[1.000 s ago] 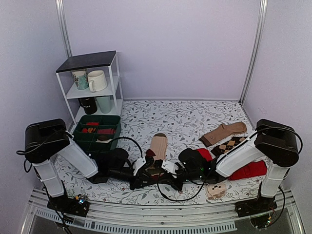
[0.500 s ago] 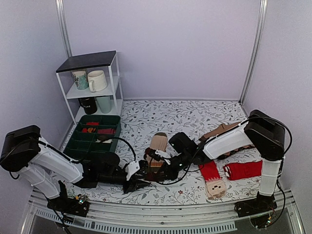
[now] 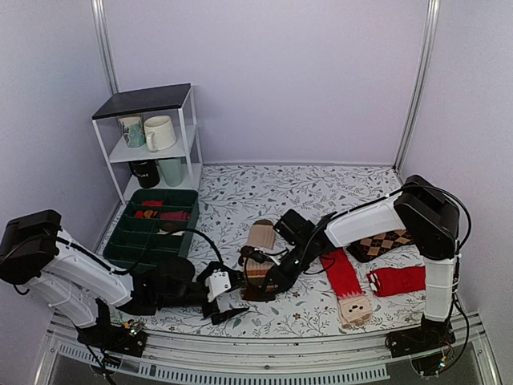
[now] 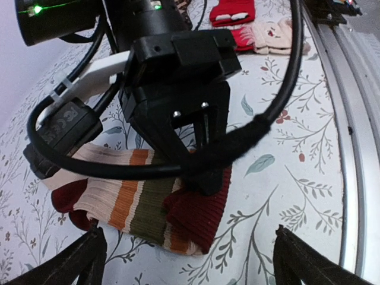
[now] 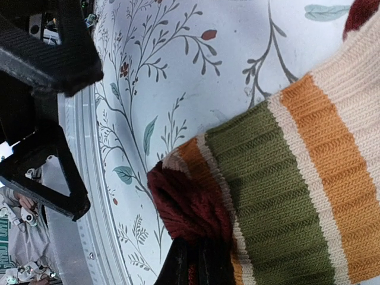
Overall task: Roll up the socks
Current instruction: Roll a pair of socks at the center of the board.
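Observation:
The socks [image 3: 260,237] lie stacked on the flowered cloth, tan with orange and green stripes [image 4: 133,199] and a dark maroon toe [image 4: 199,217]. Their toe end is folded up. My right gripper [image 3: 255,290] reaches in from the right and is shut on that maroon toe [image 5: 187,205], its black fingers [image 5: 199,264] pinched into the fold. My left gripper [image 3: 235,295] lies low just left of the toe, open wide, with nothing between its fingers [image 4: 83,258]. It stands apart from the fabric.
A green compartment bin [image 3: 152,220] and a white shelf with mugs [image 3: 152,132] stand at the back left. Red socks [image 3: 345,277] and argyle socks [image 3: 389,241] lie to the right. The table's metal front rail [image 3: 256,353] runs close in front of my left gripper.
My left gripper has opened wide, let go of the sock toe and risen a little. The right gripper stays shut on the toe while its wrist has turned.

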`<state>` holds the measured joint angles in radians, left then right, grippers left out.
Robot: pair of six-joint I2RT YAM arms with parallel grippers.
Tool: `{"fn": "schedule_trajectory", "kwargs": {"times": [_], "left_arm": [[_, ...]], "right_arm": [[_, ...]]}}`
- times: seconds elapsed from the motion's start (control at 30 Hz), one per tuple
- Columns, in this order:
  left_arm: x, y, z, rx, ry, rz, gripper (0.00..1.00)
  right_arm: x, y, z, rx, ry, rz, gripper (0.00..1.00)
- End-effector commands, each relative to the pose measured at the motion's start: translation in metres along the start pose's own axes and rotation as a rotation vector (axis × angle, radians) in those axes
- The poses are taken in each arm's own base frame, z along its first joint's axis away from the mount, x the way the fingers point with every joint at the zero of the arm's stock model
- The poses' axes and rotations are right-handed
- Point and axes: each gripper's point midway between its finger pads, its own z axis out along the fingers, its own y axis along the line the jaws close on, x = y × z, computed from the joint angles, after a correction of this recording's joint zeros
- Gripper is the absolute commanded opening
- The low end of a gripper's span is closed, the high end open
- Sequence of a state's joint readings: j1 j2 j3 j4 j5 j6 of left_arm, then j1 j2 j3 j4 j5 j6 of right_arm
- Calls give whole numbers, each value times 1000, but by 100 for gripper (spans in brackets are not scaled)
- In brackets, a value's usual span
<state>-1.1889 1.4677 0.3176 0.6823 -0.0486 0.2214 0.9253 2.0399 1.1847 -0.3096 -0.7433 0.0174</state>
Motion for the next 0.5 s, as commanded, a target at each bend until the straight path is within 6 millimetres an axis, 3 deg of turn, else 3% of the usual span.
{"fn": "schedule_trajectory", "kwargs": {"times": [0.0, 0.2, 0.33, 0.47], "left_arm": [[3, -7, 12, 24, 32, 78, 100], [-4, -18, 21, 85, 33, 77, 99], [-10, -26, 23, 129, 10, 71, 81], [-9, -34, 24, 167, 0, 73, 73]], "right_arm": [[85, -29, 12, 89, 266, 224, 1], [87, -29, 10, 77, 272, 205, 0], [85, -31, 10, 69, 267, 210, 1], [85, -33, 11, 63, 267, 216, 0]]}}
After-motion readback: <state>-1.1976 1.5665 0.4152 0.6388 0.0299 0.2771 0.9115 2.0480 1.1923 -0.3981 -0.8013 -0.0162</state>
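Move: The dark red cuff end of the striped socks lies some 5 cm to the left hand's right, about 2 cm farther out and 5 cm below it; the right hand already pinches it, with the cuff's middle about 2 cm to that hand's left and level with it in reach. From the left hand, the striped sock body lies roughly 12 cm ahead, 5 cm to the right and 6 cm down. The red face sock lies about 20 cm to the right hand's right and 2 cm ahead. The left hand, wide open at first, dips about 1.5 cm and then slides some 2.5 cm to the right, towards the cuff end that the right hand holds, drawing slightly back as its fingers begin to close to about three quarters open; whether they touch the knit can't be seen. The right hand, shut throughout, keeps its pinch on the cuff low over the board and pulls it about 1.5 cm diagonally back and to the right, easing to a stop with hardly any turn of the wrist. ##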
